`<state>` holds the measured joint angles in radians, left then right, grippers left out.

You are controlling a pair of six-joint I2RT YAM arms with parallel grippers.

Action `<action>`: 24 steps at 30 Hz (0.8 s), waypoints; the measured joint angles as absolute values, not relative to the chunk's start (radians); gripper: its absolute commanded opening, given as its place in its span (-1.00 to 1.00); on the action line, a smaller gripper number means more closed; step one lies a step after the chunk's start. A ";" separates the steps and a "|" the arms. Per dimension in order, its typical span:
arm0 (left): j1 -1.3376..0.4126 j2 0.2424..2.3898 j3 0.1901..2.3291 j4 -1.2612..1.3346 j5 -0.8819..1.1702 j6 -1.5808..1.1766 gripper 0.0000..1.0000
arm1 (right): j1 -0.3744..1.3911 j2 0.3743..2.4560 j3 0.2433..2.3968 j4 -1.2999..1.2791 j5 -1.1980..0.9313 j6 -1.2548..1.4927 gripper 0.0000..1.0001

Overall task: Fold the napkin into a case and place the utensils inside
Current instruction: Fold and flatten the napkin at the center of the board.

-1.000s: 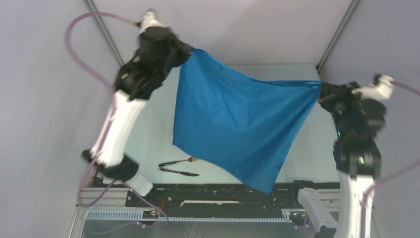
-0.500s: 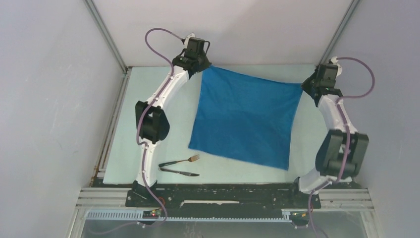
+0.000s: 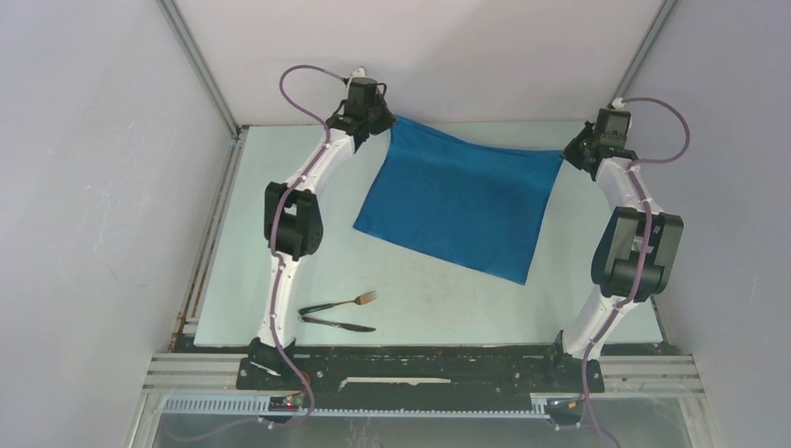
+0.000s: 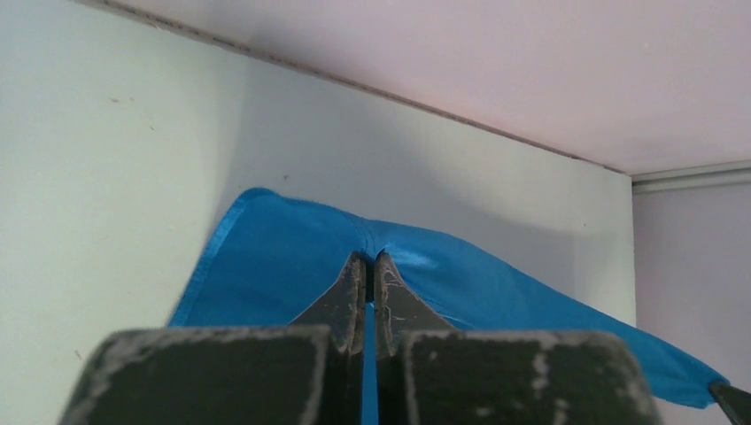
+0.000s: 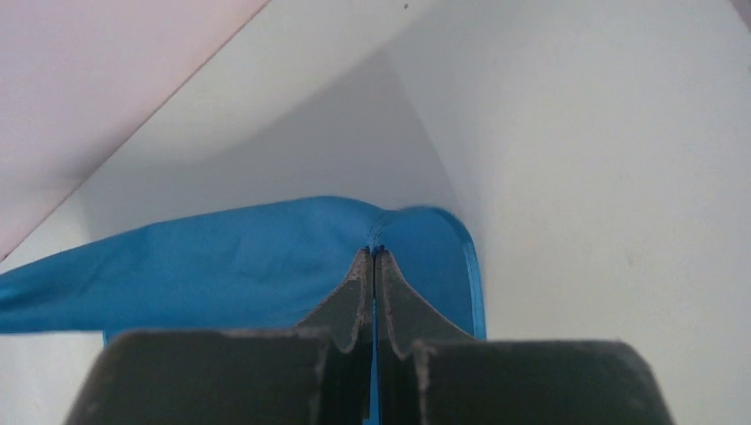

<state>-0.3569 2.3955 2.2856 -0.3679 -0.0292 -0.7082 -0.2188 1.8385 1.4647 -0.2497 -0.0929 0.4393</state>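
Observation:
The bright blue napkin (image 3: pixel 457 196) is spread out between both arms over the far half of the table. My left gripper (image 3: pixel 389 119) is shut on its far left corner, with cloth (image 4: pixel 292 266) pinched between the fingertips (image 4: pixel 356 274). My right gripper (image 3: pixel 565 155) is shut on the far right corner, where cloth (image 5: pixel 221 266) bunches at the tips (image 5: pixel 363 266). The near edge of the napkin rests on the table. The fork (image 3: pixel 340 303) and the dark knife (image 3: pixel 338 324) lie side by side near the front left, apart from the cloth. No case is formed.
The pale table (image 3: pixel 429 308) is walled at the back and on both sides. A metal rail (image 3: pixel 201 271) runs along the left edge. The arm bases sit on the black bar (image 3: pixel 420 369) at the near edge.
Both arms have swung down and reached to the far side, carrying the napkin from hanging high in the air to lying spread low near the back wall. The utensils have not moved.

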 measured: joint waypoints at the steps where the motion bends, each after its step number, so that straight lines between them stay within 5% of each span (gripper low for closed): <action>1: -0.349 2.395 2.284 -0.366 -0.020 -0.708 -1.00 | -0.217 1.839 1.470 -0.253 -0.094 0.440 -1.00; 6: -0.305 2.363 2.207 -0.362 0.035 -0.711 -1.00 | -0.192 1.824 1.462 -0.353 -0.105 0.466 -1.00; 24: -0.273 2.099 1.624 -0.677 0.194 -0.693 -1.00 | -0.083 1.481 0.933 -0.502 -0.166 0.511 -1.00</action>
<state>-0.2726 2.0995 1.6241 -0.6773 0.1940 -0.6926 -0.0826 1.4811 0.9325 -0.5022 -0.1661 0.5106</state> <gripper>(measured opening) 0.011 0.007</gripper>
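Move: Each hand already pinches a raised far corner of the napkin. From the left hand, the near-left corner lies about 22 cm back, 10 cm left and 17 cm below; the fork is some 45 cm back and 14 cm left, the knife about 50 cm back and 14 cm left, both at board level. From the right hand, the near-right corner lies roughly 28 cm back, 11 cm left and 15 cm below. Both hands sweep their pinched corners some 19 cm back, down and left towards the near edge, fingertips dipping. ##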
